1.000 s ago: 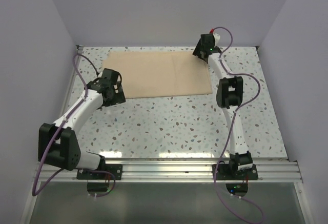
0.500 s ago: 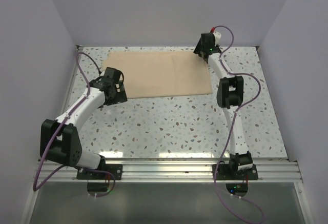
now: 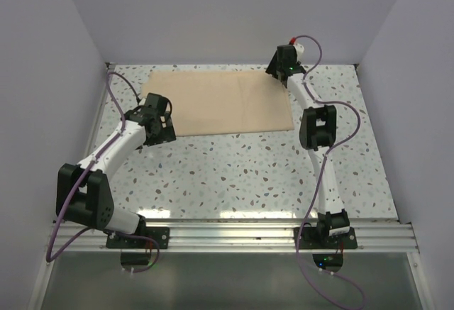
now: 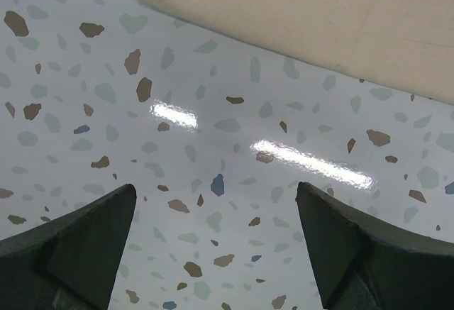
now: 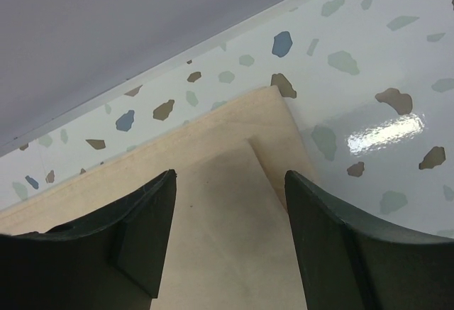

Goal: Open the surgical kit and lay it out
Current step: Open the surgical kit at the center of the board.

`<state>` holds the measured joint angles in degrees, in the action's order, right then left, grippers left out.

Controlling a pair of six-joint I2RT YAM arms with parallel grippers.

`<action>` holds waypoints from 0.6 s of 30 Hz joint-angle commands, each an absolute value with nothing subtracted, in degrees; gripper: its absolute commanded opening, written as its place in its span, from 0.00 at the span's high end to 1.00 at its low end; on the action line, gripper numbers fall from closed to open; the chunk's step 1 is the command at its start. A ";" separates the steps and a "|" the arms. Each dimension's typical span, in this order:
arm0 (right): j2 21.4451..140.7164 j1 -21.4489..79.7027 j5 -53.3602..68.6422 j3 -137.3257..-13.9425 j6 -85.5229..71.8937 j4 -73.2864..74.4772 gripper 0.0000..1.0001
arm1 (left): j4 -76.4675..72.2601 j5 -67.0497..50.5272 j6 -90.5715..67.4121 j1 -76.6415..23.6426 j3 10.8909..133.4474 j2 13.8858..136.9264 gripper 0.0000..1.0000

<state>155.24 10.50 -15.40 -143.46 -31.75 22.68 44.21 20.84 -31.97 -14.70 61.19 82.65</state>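
Note:
The surgical kit shows as a tan cloth wrap point(image 3: 220, 101) lying flat across the back of the speckled table. My left gripper point(image 3: 160, 113) hovers just off the cloth's near left corner. In the left wrist view it point(image 4: 215, 186) is open over bare table, with the cloth's edge point(image 4: 319, 12) ahead of the fingertips. My right gripper point(image 3: 282, 69) is at the cloth's far right corner. In the right wrist view it point(image 5: 228, 174) is open and straddles a folded upper layer of cloth point(image 5: 213, 154), with nothing pinched between the fingers.
Lilac walls enclose the table at the back point(image 3: 227, 19) and on both sides, and the back wall stands close behind the right gripper. Speckled tabletop point(image 3: 241, 175) stretches from the cloth to the metal rail point(image 3: 227, 233) at the arm bases.
The left arm has barely moved and is still by the cloth's corner. The right gripper stays at the far right corner, and the cloth has not moved.

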 commanded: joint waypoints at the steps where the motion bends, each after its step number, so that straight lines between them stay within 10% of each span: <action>1: 156.00 10.81 -14.59 -146.07 -32.78 21.27 0.34 | 42.71 22.15 -32.08 -14.94 61.96 83.14 0.01; 11: 157.15 10.81 -16.44 -145.11 -32.69 22.67 0.39 | 42.71 22.41 -32.08 -15.03 61.96 83.85 0.00; 18: 157.15 10.90 -15.21 -144.14 -33.22 23.20 0.64 | 42.80 22.50 -32.34 -15.03 62.40 84.11 0.00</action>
<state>156.83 10.48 -15.68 -143.46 -32.25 22.92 44.18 21.30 -31.94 -14.72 61.19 83.66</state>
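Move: The corner of the surgical kit's upper flap lies about 3 cm ahead of my right hand, 1 cm to its right and 3 cm below. At that same depth, the base layer's far-right corner sits roughly 6 cm ahead and 4 cm right, and the board's far edge by the wall is some 10 cm straight ahead. From my left hand the flap corner is roughly 41 cm ahead, 46 cm right and 7 cm down. I lower my right hand about 2 cm, almost straight down onto the upper flap just short of its corner. As it settles I start closing the fingers from about two-thirds open to under half, one to each side of the flap's right edge, my right finger coming against that edge. ##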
